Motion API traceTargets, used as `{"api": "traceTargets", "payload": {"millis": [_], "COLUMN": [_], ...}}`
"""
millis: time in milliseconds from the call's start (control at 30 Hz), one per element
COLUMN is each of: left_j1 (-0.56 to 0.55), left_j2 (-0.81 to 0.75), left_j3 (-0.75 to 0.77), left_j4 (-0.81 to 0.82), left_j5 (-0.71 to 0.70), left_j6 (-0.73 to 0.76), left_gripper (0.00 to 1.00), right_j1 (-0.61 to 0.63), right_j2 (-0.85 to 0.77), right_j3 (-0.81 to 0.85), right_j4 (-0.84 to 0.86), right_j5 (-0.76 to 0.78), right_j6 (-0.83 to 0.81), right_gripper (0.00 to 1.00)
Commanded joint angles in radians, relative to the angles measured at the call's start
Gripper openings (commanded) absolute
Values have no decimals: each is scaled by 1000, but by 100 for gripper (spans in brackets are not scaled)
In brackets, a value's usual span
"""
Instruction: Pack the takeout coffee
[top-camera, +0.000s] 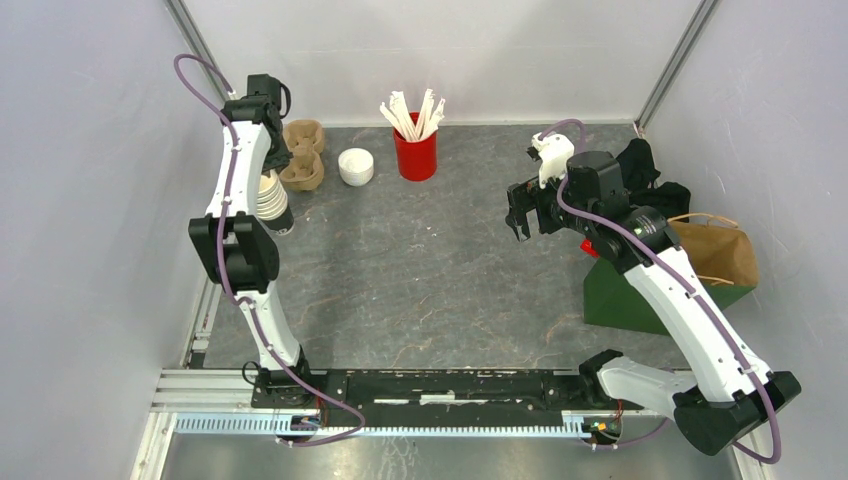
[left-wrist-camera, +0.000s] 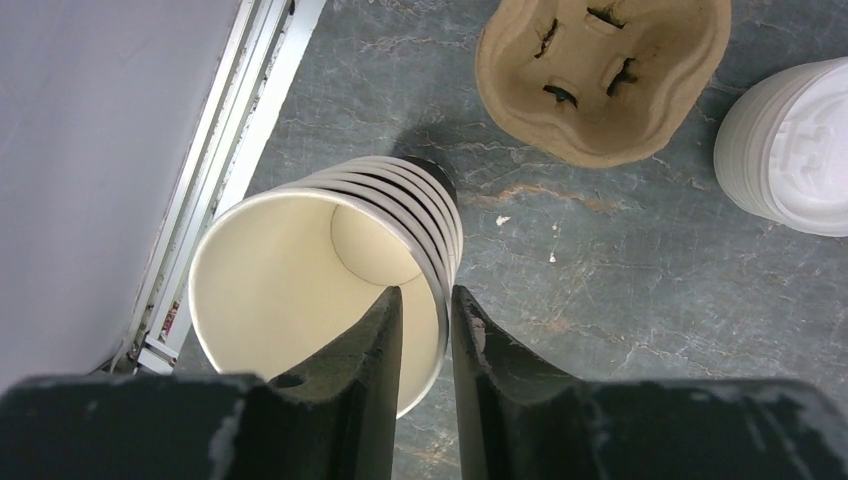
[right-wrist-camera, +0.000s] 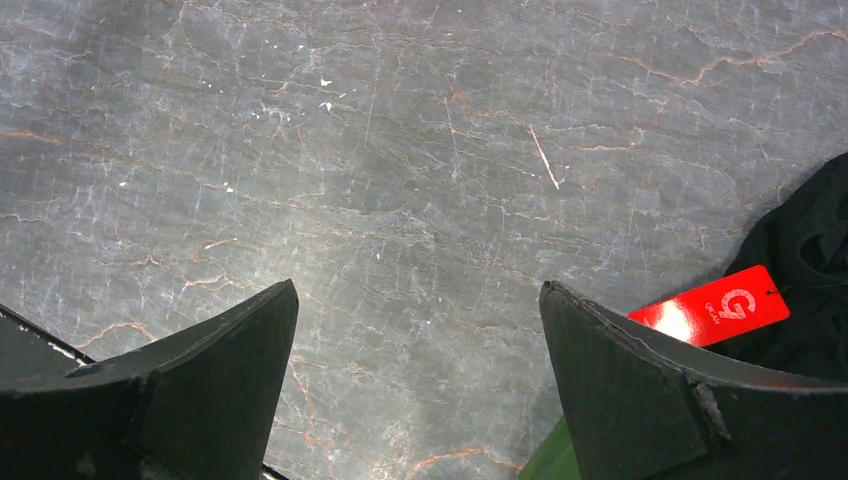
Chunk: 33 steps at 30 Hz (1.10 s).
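Note:
No takeout coffee with a white lid shows in any view. A stack of lidless black cups (top-camera: 272, 197) with cream insides (left-wrist-camera: 300, 270) leans at the table's left edge. My left gripper (left-wrist-camera: 425, 292) is closing on the stack's rim, with one finger inside the top cup and the other outside against the nested rims. My right gripper (top-camera: 520, 215) hangs above the bare table right of centre. In the right wrist view its fingers (right-wrist-camera: 418, 285) stand wide open with nothing between them.
A brown pulp cup carrier (top-camera: 303, 155) (left-wrist-camera: 600, 80) and a stack of white lids (top-camera: 356, 166) (left-wrist-camera: 790, 145) lie behind the cups. A red holder (top-camera: 416, 150) of stirrers stands at the back. A green paper bag (top-camera: 715, 250) with a brown inside and a red tag (right-wrist-camera: 712, 305) on black cloth are at the right.

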Motion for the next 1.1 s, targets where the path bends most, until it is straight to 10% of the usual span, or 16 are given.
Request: {"api": "traceTargets", "payload": {"millis": [0, 1067], "left_j1": [5, 4], "left_j2": [-6, -93], "left_j3": [24, 94], "left_j4": [25, -44], "left_j5": [-4, -57], "left_j6": [38, 44], "left_gripper": [29, 2], "right_j1": [-3, -3], "right_j2": [-21, -12], "right_j3": [-10, 28], "right_j4": [38, 42], "right_j5": [-2, -21], "right_j6": [3, 16], "right_gripper": [98, 98]}}
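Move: The left hand's part-open fingers straddle the right-hand wall of the top cup in the paper-cup stack; that cup's middle lies about 3 cm left, 2 cm back and 4 cm below. The near pocket of the cup carrier is some 9 cm ahead, 3 cm right and 13 cm down; the lid stack is 9 cm ahead, 16 cm right, 12 cm down. From the waiting right hand the cup is roughly 54 cm left, 13 cm ahead, 12 cm lower. One finger inside and one outside, the left hand pinches the top cup's wall just below the rim, closing from about a third open to nearly shut while it stays in place. Then, with that grip kept, it starts drawing the cup up out of the stack, about 2 cm, easing slightly back and left. ##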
